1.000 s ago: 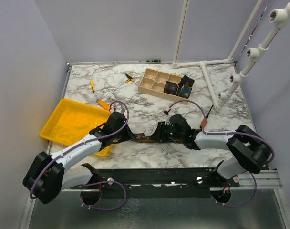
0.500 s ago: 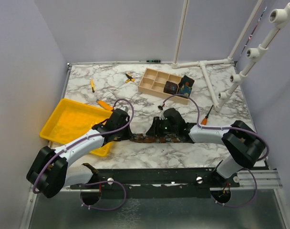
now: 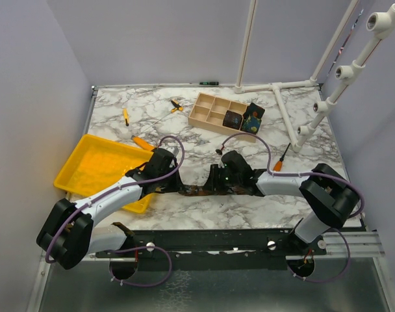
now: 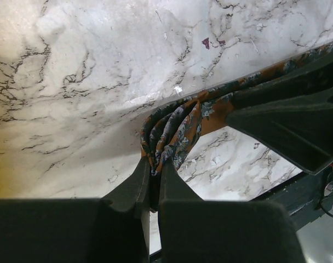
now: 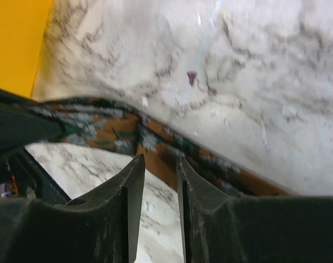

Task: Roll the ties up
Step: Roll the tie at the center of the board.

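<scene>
A rust-brown patterned tie [image 3: 194, 190] lies as a strip across the marble near the front edge, between both grippers. My left gripper [image 3: 173, 187] is shut on its bunched end; in the left wrist view the fabric [image 4: 177, 126] folds into the pinched fingertips of this gripper [image 4: 154, 167]. My right gripper [image 3: 212, 184] is at the strip from the other side. In the right wrist view this gripper [image 5: 159, 160] is open, with its tips at the edge of the tie [image 5: 101, 134] and marble showing in the gap. Three rolled dark ties [image 3: 233, 119] [image 3: 253, 118] sit at the wooden organizer.
A yellow tray [image 3: 93, 166] lies at the left, partly under my left arm. The wooden organizer [image 3: 210, 110] stands at the back centre. Orange-handled screwdrivers [image 3: 140, 142] [image 3: 279, 161] [image 3: 125, 116] lie about. A white pipe frame [image 3: 285, 110] occupies the back right.
My right arm has barely moved along the tie, still close to the left gripper. My left arm has edged slightly right while it keeps hold of the tie's end.
</scene>
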`<state>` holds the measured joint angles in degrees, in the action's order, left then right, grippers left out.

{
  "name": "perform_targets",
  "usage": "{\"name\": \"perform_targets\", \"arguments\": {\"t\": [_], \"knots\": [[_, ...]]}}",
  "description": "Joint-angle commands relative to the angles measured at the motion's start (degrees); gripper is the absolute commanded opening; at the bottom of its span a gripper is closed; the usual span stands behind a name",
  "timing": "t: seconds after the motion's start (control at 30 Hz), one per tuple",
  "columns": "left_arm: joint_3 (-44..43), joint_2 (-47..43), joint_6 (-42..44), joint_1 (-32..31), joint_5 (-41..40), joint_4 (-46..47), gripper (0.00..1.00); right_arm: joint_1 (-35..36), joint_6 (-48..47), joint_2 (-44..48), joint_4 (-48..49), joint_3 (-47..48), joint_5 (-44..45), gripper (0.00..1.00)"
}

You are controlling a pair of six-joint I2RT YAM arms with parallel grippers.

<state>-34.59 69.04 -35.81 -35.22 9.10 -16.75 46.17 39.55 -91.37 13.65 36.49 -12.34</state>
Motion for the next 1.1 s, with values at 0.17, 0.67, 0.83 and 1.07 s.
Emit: {"name": "perform_targets", "arguments": {"t": [0.17,0.67,0.83,1.07], "knots": [[0.9,-0.4,0.6,0.0,1.3,1.0,0.0,0.1,-6.4,-10.8,-13.5,19.4,5.8,0.27],[0.8,0.1,0.8,0.0,0.2,0.4,0.0,2.7,-12.1,-11.9,-12.3,17.1,-3.1,0.12],[0.8,0.3,0.9,0.0,0.0,0.5,0.0,2.8,-14.0,-10.3,-12.4,14.9,-2.8,0.07],[1.0,0.0,0.8,0.0,-0.1,0.4,0.0,2.7,-9.6,-5.9,-15.0,14.9,6.5,0.11]]}}
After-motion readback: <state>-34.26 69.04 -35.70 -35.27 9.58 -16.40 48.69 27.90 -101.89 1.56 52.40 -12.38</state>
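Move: My left hand still pinches the folded tie bundle, whose middle lies about 4 cm to its right, 1 cm ahead and 2 cm lower. From my right hand, its fingers part open over the strip, the bundle's middle is some 6 cm left and 1 cm ahead, just below. The loose tail runs right, its middle around 14 cm off and about 1 cm back; the yellow bin's middle is roughly 34 cm left, 6 cm ahead. I sweep my right hand forward and left, about 6 cm out and nearly 3 cm up, then draw it back some 5 cm and down to the far edge of the tie bundle, closing its part-open fingers nearly shut there and turning it about 10 degrees counter-clockwise. My left hand stays put and keeps its pinch on the bundle. ##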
